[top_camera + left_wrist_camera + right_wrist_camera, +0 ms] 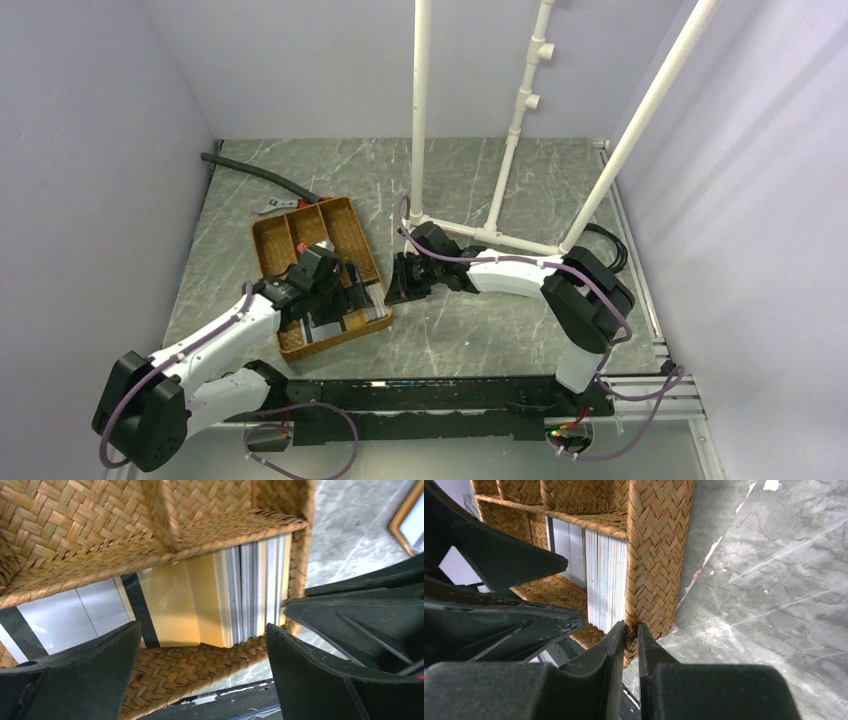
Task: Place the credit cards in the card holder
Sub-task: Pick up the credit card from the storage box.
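Note:
Several credit cards (pixel 255 595) stand on edge in the front compartment of a brown woven tray (pixel 100 565). More white and grey cards (pixel 75 615) with dark stripes lie flat beside them. Between the two lots lies a flat tan sleeve, the card holder (pixel 170 600). My left gripper (pixel 202 630) hangs open just above this compartment with nothing between its fingers. My right gripper (pixel 631 625) is shut on the tray's woven end wall (pixel 656 540), right next to the upright cards (pixel 606 575). From above, both grippers (pixel 325 285) (pixel 395 285) meet at the tray's right front corner.
The tray (pixel 262 245) has several more compartments further back. An orange-rimmed flat thing (pixel 407 515) lies on the marble table to the right, cut off by the frame. A black hose (pixel 255 172) lies at the back left. White pipe legs (pixel 480 235) stand behind the right arm.

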Robot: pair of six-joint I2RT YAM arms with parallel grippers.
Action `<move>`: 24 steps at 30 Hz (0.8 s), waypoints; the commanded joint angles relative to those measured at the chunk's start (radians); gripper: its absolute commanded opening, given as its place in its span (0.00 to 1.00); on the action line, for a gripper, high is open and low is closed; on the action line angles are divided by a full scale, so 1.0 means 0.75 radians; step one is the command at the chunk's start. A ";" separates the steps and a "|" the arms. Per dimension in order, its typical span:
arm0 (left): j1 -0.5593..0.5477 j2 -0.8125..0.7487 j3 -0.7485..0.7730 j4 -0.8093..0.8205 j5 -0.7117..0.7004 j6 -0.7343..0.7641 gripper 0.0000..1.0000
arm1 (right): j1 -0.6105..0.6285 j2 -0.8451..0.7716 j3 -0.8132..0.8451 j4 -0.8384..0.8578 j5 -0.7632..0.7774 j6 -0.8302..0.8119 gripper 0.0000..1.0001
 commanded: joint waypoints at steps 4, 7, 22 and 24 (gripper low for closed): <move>0.010 0.148 -0.063 0.142 -0.012 0.003 0.99 | 0.024 0.009 0.045 0.045 -0.027 0.008 0.15; 0.012 0.192 -0.100 0.302 0.076 0.012 0.99 | 0.028 0.014 0.051 0.043 -0.027 0.010 0.15; 0.013 0.058 -0.097 0.513 0.133 -0.010 0.72 | 0.039 0.034 0.070 0.037 -0.032 0.010 0.15; 0.012 0.045 -0.103 0.512 0.127 -0.017 0.68 | 0.039 0.032 0.070 0.034 -0.027 0.008 0.15</move>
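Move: The tan card lies almost straight under the left hand, perhaps 1 cm ahead and some 3 cm below. Upright white cards are packed about 4 cm right of the hand and 1 cm ahead; flat white cards lie some 6 cm left and 3 cm back. The box's right rim, gripped by the right hand, is about 8 cm right and level front-to-back. From the right hand the tan card is roughly 8 cm left, just below. Onto the tan card the wide-open left gripper sinks about 3 cm into the storage box, then rises some 2 cm while working right and slightly forward towards the packed white cards, tilting roughly 10 degrees. Its fingers close by about a quarter, ending one on each side of the card. The right hand keeps its pinch on the box's rim, holding still. ##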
